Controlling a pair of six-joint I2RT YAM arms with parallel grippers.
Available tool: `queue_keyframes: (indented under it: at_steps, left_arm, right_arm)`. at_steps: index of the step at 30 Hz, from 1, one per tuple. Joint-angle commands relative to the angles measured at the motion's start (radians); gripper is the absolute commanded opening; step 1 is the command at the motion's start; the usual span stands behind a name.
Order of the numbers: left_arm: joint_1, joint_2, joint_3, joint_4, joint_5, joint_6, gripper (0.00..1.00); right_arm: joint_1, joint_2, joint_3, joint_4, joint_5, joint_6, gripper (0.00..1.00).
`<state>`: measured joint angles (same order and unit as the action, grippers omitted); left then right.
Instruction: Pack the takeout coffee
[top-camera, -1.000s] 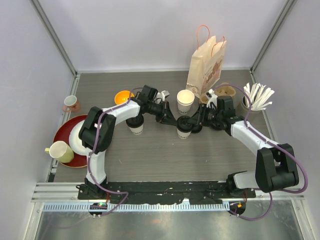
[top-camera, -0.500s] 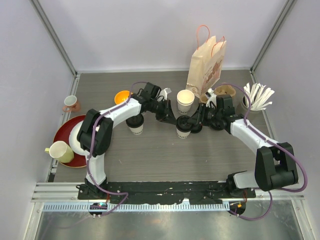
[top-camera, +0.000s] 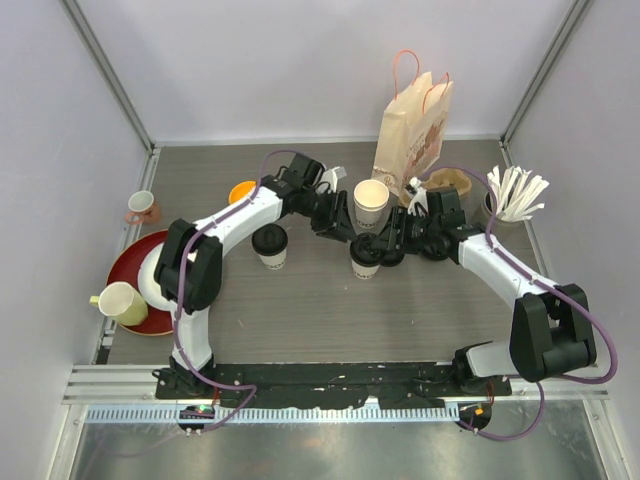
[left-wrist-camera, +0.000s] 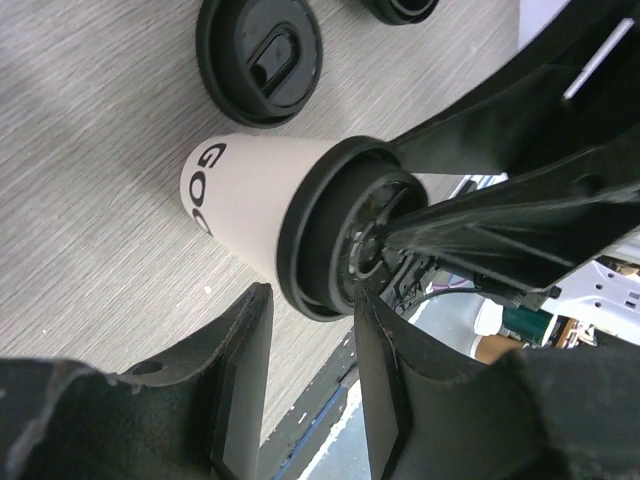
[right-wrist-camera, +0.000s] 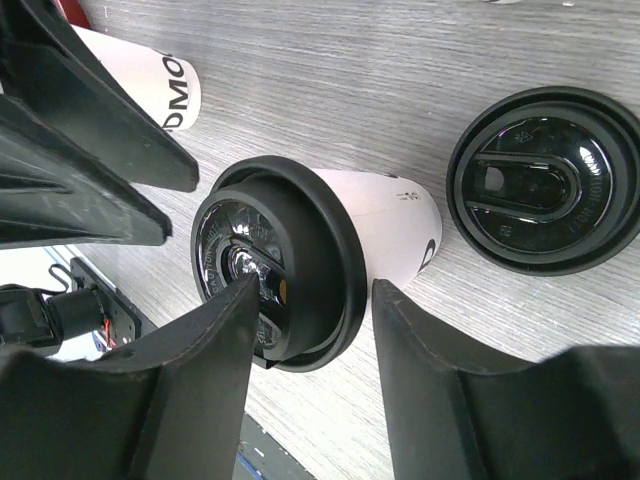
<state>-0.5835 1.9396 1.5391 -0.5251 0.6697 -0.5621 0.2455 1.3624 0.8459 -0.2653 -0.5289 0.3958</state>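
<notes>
One takeout coffee cup (top-camera: 365, 258) stands mid-table, white with a black lid (right-wrist-camera: 300, 265). My right gripper (right-wrist-camera: 315, 290) is open astride that lid's rim, with a gap on the cup side. From the left, my left gripper (left-wrist-camera: 312, 300) stands open at the same lid (left-wrist-camera: 325, 235), the rim between its fingers. In the top view the left gripper (top-camera: 335, 222) and right gripper (top-camera: 385, 245) flank this cup. The second lidded cup (top-camera: 268, 245) stands alone further left.
A lidless white cup (top-camera: 371, 200) stands in front of the paper bag (top-camera: 412, 130). A loose black lid (right-wrist-camera: 545, 180) lies by the held-at cup. Orange bowl (top-camera: 243, 190), red plate (top-camera: 125, 265), cream mug (top-camera: 122, 303) and pink cup (top-camera: 142, 206) sit left; white cutlery (top-camera: 515, 192) right.
My left gripper has opened at the middle cup's lid. The right gripper's jaws have widened around the lid. The cup stays standing in about the same spot.
</notes>
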Motion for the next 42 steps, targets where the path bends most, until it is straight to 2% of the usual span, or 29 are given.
queue_keyframes:
  at_steps: [1,5,12,15,16,22,26,28,34,36,40,42]
  left_arm:
    - [0.004,-0.047,0.075,-0.032,0.018,0.053,0.42]
    - [0.013,-0.048,0.113,-0.070,-0.002,0.091,0.42]
    - [0.034,-0.067,0.164,-0.131,-0.035,0.171,0.46]
    - [0.053,-0.086,0.184,-0.161,-0.033,0.206,0.57]
    - [0.057,-0.091,0.188,-0.182,-0.030,0.231,0.65]
    - [0.120,-0.148,0.243,-0.269,-0.059,0.317,0.83]
    - [0.166,-0.177,0.282,-0.331,-0.093,0.383,0.85]
    - [0.207,-0.206,0.277,-0.343,-0.105,0.399,0.85]
    - [0.330,-0.294,0.194,-0.316,-0.120,0.430,0.86]
    - [0.362,-0.315,0.165,-0.308,-0.131,0.435,0.86]
    - [0.401,-0.321,0.130,-0.300,-0.119,0.435,0.86]
    - [0.413,-0.318,0.125,-0.297,-0.105,0.429,0.86]
  right_arm:
    - [0.011,0.006,0.071,-0.038,0.015,-0.012,0.56]
    - [0.011,0.006,0.122,-0.090,0.047,-0.041,0.60]
    - [0.011,-0.002,0.251,-0.178,0.079,-0.109,0.76]
    - [0.011,-0.016,0.312,-0.218,0.096,-0.152,0.76]
    - [0.011,-0.034,0.329,-0.235,0.125,-0.178,0.76]
    - [0.009,-0.057,0.530,-0.216,0.268,-0.288,0.72]
    - [0.009,0.059,0.732,-0.178,0.342,-0.426,0.70]
    - [0.009,0.167,0.867,-0.183,0.377,-0.459,0.70]
    - [0.012,0.504,1.281,-0.333,0.440,-0.587,0.70]
    - [0.011,0.570,1.402,-0.365,0.476,-0.645,0.72]
    - [0.009,0.745,1.553,-0.443,0.598,-0.730,0.74]
    - [0.009,0.783,1.598,-0.451,0.662,-0.764,0.76]
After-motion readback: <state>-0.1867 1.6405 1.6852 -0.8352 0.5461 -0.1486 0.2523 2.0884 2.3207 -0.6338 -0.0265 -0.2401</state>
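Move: The paper bag stands about 25 cm ahead of the right hand and 6 cm to its right, its middle roughly at hand height. Just left of that hand by 4 cm, a little back and 5 cm lower, is the lidded cup; the empty cups stand 10 cm ahead and 4 cm left, the carrier 16 cm ahead and 12 cm right. From the left hand the bag is about 24 cm ahead, 15 cm right. Right hand arcs up and about 27 cm forward from the lidded cup to the bag; left withdraws left, opening. ##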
